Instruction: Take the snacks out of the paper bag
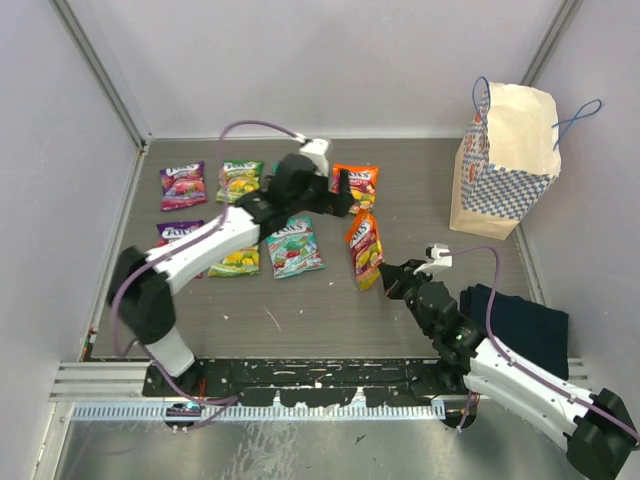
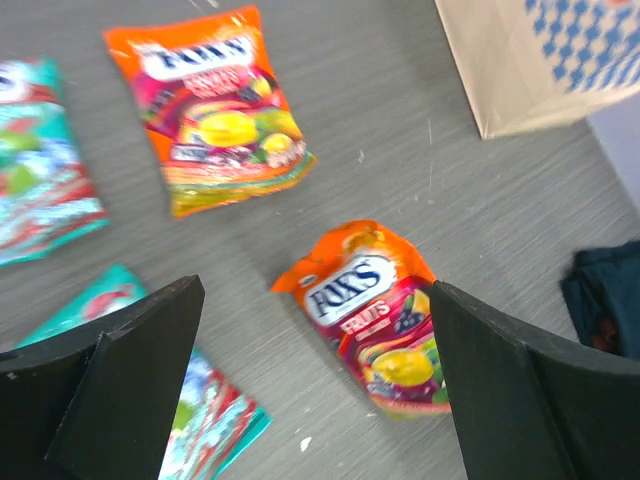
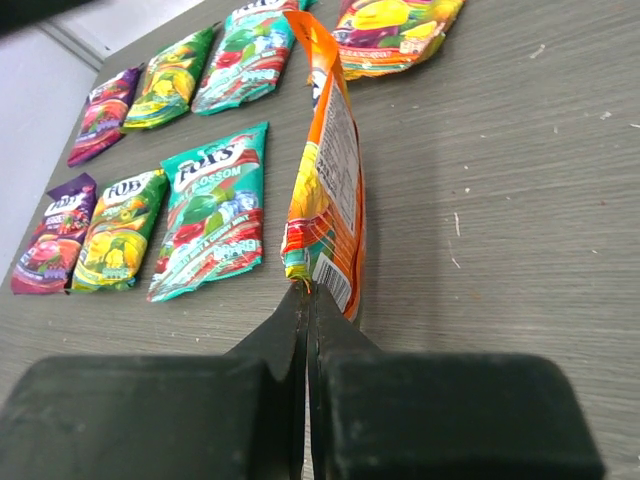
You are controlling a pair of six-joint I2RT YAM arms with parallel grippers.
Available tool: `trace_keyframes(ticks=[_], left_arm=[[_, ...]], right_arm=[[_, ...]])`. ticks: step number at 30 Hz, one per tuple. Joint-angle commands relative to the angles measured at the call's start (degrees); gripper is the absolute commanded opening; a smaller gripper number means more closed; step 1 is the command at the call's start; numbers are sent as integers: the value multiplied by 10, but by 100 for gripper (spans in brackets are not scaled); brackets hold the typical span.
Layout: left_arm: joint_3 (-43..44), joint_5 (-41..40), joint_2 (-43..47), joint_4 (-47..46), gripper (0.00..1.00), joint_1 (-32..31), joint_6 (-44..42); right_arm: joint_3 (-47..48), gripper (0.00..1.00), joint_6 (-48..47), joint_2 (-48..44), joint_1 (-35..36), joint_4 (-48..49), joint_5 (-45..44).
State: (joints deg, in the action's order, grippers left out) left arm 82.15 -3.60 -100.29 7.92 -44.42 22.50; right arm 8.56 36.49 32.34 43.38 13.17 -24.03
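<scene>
The paper bag (image 1: 505, 160) stands upright at the back right, its base also visible in the left wrist view (image 2: 540, 60). Several snacks lie flat in two rows: purple (image 1: 182, 185), green (image 1: 240, 180), orange (image 1: 357, 183), purple (image 1: 175, 233), green (image 1: 235, 262), teal (image 1: 293, 245). My left gripper (image 1: 340, 195) hovers open over the table (image 2: 315, 300), holding nothing. An orange packet (image 3: 325, 170) is held up in the air over mid table (image 1: 365, 250). My right gripper (image 3: 308, 292) is shut on this packet's lower seam corner (image 1: 388, 280).
A dark blue cloth (image 1: 520, 315) lies at the near right beside my right arm. Grey walls close in the table on the left, back and right. A metal rail (image 1: 300, 385) runs along the near edge.
</scene>
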Motion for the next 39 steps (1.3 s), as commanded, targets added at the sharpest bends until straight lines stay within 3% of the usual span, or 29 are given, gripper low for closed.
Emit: trace_keyframes(ticks=[1,6,11,18,32,39], left_arm=[[-51,49,171,23,98,74,-49],[-181,25,318,-15,98,129,-51],[-203,-18,366,5,98,147,-57],[-203,-26,369,19,98,159,-44],[-195,-8,374,37,98,182,-19],[-194,1,372,45,98,186,-12]], right_arm=[[-6,1,22,-29,0,-37,-36],[-22,1,49,-31,0,-55,-50],[-35,1,107,-23,0,-64,-85],[-12,1,198,26,0,-108,-118],[82,1,310,162,-1,-172,-1],[131,1,364,217,-28,-258,34]])
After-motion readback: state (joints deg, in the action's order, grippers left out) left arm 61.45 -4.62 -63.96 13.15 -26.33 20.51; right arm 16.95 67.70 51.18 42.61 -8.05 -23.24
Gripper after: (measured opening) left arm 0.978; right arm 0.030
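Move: My right hand pinches the orange fruits bag by its near corner and is taking it to the bare table some 4 cm ahead, 7 cm left and 10 cm below. The near mint bag lies about 9 cm ahead and 21 cm left; the other orange bag is some 23 cm ahead, 7 cm left, both about 10 cm down. From my empty left hand that bare spot is roughly 10 cm back, 2 cm right and 18 cm below. I lower the pinched orange bag with my right hand about 8 cm towards the bare table beside the near mint bag, drifting a little right and then back left, while the wrist tips down some 30 degrees and turns slightly clockwise; the fingers stay shut on the corner. My left hand, already open, swings some 20 cm left and up, away from that bag, then sinks slightly and eases to a stop. ##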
